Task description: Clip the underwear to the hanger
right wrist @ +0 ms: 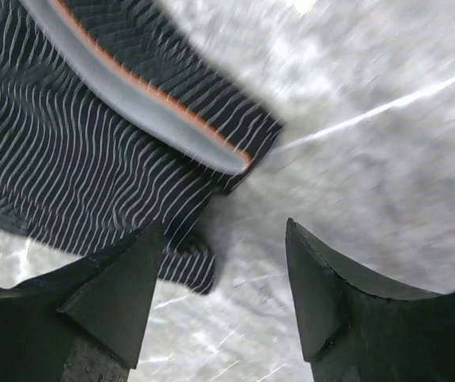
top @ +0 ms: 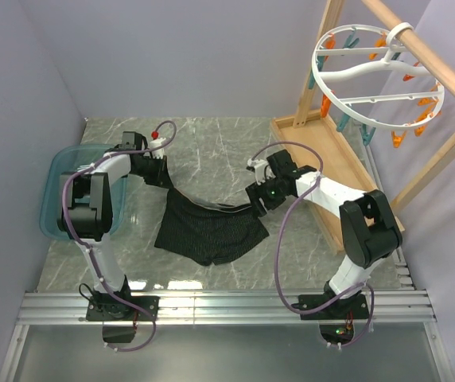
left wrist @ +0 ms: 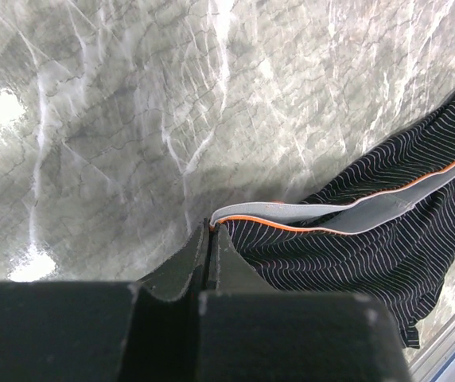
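The black pin-striped underwear [top: 211, 231] lies spread on the marble table, its left waistband corner lifted. My left gripper [top: 162, 177] is shut on that corner. In the left wrist view the closed gripper [left wrist: 210, 231] pinches the end of the grey, orange-edged waistband [left wrist: 355, 215]. My right gripper [top: 255, 203] hangs open just above the garment's right corner. In the right wrist view the gripper [right wrist: 226, 231] has table and a corner of the underwear between its jaws, and the rest [right wrist: 68, 143] lies ahead and left of them. The white ring hanger [top: 375, 76], with orange and teal pins, hangs far back right.
A wooden rack [top: 442, 76] carries the hanger, and its base board [top: 331, 159] lies on the table right beside the right arm. A blue bin [top: 56, 199] stands at the left edge, under the left arm. Grey walls close the back and sides.
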`<state>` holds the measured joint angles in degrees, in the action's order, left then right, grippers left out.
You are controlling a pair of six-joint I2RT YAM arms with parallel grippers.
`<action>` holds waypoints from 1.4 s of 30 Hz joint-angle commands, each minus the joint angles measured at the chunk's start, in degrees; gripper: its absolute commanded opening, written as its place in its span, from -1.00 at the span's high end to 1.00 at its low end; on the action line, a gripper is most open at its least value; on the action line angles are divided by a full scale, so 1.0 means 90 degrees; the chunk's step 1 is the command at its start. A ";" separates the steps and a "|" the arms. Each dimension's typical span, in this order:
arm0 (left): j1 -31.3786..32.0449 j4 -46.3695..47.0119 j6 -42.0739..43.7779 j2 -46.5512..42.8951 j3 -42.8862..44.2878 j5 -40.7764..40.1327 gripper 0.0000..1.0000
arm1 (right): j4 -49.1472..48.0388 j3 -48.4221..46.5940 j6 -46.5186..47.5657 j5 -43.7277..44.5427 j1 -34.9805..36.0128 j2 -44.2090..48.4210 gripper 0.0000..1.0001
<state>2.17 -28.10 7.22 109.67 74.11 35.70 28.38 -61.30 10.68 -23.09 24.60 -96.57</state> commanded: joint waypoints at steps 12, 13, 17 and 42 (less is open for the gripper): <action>-0.0017 -0.0023 -0.0011 0.0295 0.0603 0.0242 0.99 | 0.0557 -0.2524 0.0903 -0.0187 -0.0116 -0.1759 -0.15; -0.0017 -0.0023 -0.0021 0.0315 0.0652 0.0223 0.99 | 0.0654 -0.2593 0.0932 -0.0275 -0.0232 -0.1740 -0.14; -0.0017 -0.0062 -0.0012 0.0412 0.0809 0.0271 0.99 | 0.1132 -0.2584 0.1370 -0.1163 -0.0594 -0.1331 -0.18; -0.0017 0.0016 -0.0324 0.0686 0.1034 0.0359 0.96 | 0.0675 -0.2826 0.2008 0.0682 0.0158 -0.2091 0.77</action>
<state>2.17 -28.93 6.04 115.85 81.41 37.63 38.20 -81.52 32.64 -18.46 26.74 -114.76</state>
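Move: The free end of the underwear's waistband lies some 3 cm ahead of the open right hand, about 2 cm to its left and 4 cm below. The band's held end is about 22 cm to the right hand's left and 5 cm ahead; the underwear's right lower corner is 6 cm back, 3 cm right, on the table. From the left hand, already holding its end, the free end lies about 21 cm right, 5 cm back. Right hand swings 8 cm forward, back 5, then sinks to pinch the waistband's free end; left, gripping, inches forward. ##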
